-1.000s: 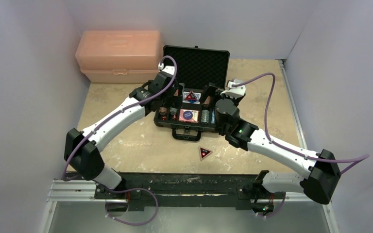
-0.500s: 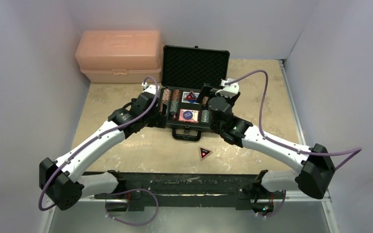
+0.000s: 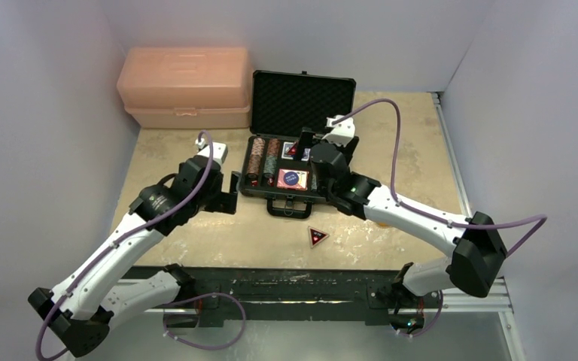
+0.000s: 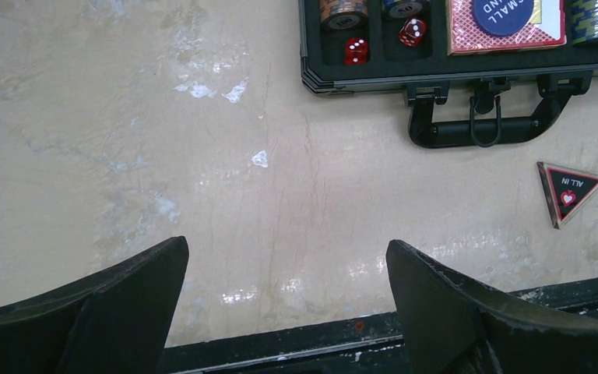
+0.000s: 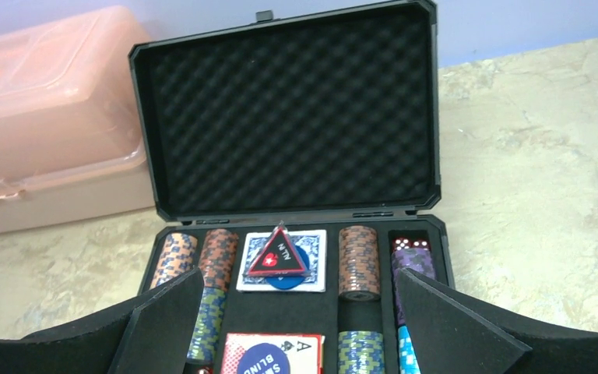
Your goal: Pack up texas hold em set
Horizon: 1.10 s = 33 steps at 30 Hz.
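The black case (image 3: 302,101) lies open at the back middle of the table, its foam lid up. Its tray holds chip stacks (image 5: 358,261), a blue deck topped by a red triangular button (image 5: 278,253), a red deck (image 5: 269,354) and red dice (image 4: 356,51). A second triangular button (image 3: 317,237) lies on the table in front of the case handle (image 4: 479,128). My right gripper (image 5: 296,292) hovers open over the tray, nothing between its fingers. My left gripper (image 4: 288,257) stands open over bare table, left of the case's front corner.
A salmon-pink plastic box (image 3: 184,86) stands at the back left, next to the case lid. Walls close the table in on the left, back and right. The black mounting rail (image 3: 293,282) runs along the near edge.
My left arm has drawn back out of the case, leftward and toward the near edge. My right gripper has shifted left over the tray. Both grippers stayed open.
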Available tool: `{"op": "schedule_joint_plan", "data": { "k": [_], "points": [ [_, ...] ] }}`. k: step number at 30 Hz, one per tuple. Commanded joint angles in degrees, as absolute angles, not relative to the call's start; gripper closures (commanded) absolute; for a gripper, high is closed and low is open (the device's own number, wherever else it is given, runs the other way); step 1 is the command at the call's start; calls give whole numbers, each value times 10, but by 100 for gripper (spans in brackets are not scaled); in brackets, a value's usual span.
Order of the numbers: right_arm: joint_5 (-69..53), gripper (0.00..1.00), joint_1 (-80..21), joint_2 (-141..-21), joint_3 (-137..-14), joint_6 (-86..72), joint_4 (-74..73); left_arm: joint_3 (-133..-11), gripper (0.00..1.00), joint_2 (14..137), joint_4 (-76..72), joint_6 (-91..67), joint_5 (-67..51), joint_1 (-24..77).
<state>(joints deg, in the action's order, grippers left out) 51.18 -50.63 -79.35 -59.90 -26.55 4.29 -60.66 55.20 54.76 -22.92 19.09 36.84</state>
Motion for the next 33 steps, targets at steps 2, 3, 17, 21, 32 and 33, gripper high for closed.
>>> {"op": "schedule_joint_plan", "data": {
  "k": [2, 3, 17, 21, 32, 33],
  "points": [
    [478, 1, -509, -792, -633, -247, 36, -583, 1, 516, 548, -190, 211, 370],
    [477, 1, -509, -793, -640, -249, 26, -576, 1, 511, 542, -189, 207, 370],
    [414, 1, -509, -723, -627, -319, -158, -550, 1, 483, 532, -180, 171, 370],
    [370, 1, -509, -680, -596, -336, -184, -551, 1, 480, 536, -181, 170, 370],
    [244, 1, -509, -674, -583, -385, -278, -549, 1, 468, 539, -172, 180, 371],
    [238, 1, -509, -677, -580, -389, -288, -549, 1, 466, 540, -172, 183, 371]
  ]
}}
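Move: The triangular ALL IN piece left on the table lies about 11 cm back from the right hand, some 2 cm to its right and 19 cm below. The case handle is about 3 cm back and 5 cm left of the right hand, the open case's middle about 10 cm ahead and 4 cm left, and the orange tape measure about 5 cm back and 20 cm right. From the left hand, the piece lies about 3 cm ahead, 23 cm right and 13 cm down. Draw the right gripper back about 8 cm from over the case towards the loose ALL IN piece, after a brief waver to the left, and let it sink 3 cm or so near the end. Meanwhile tip its fingers down nearly 20 degrees and swing them about as far counter-clockwise, keeping them wide open and empty. Let the open left gripper ease back about 2 cm beside the case. ##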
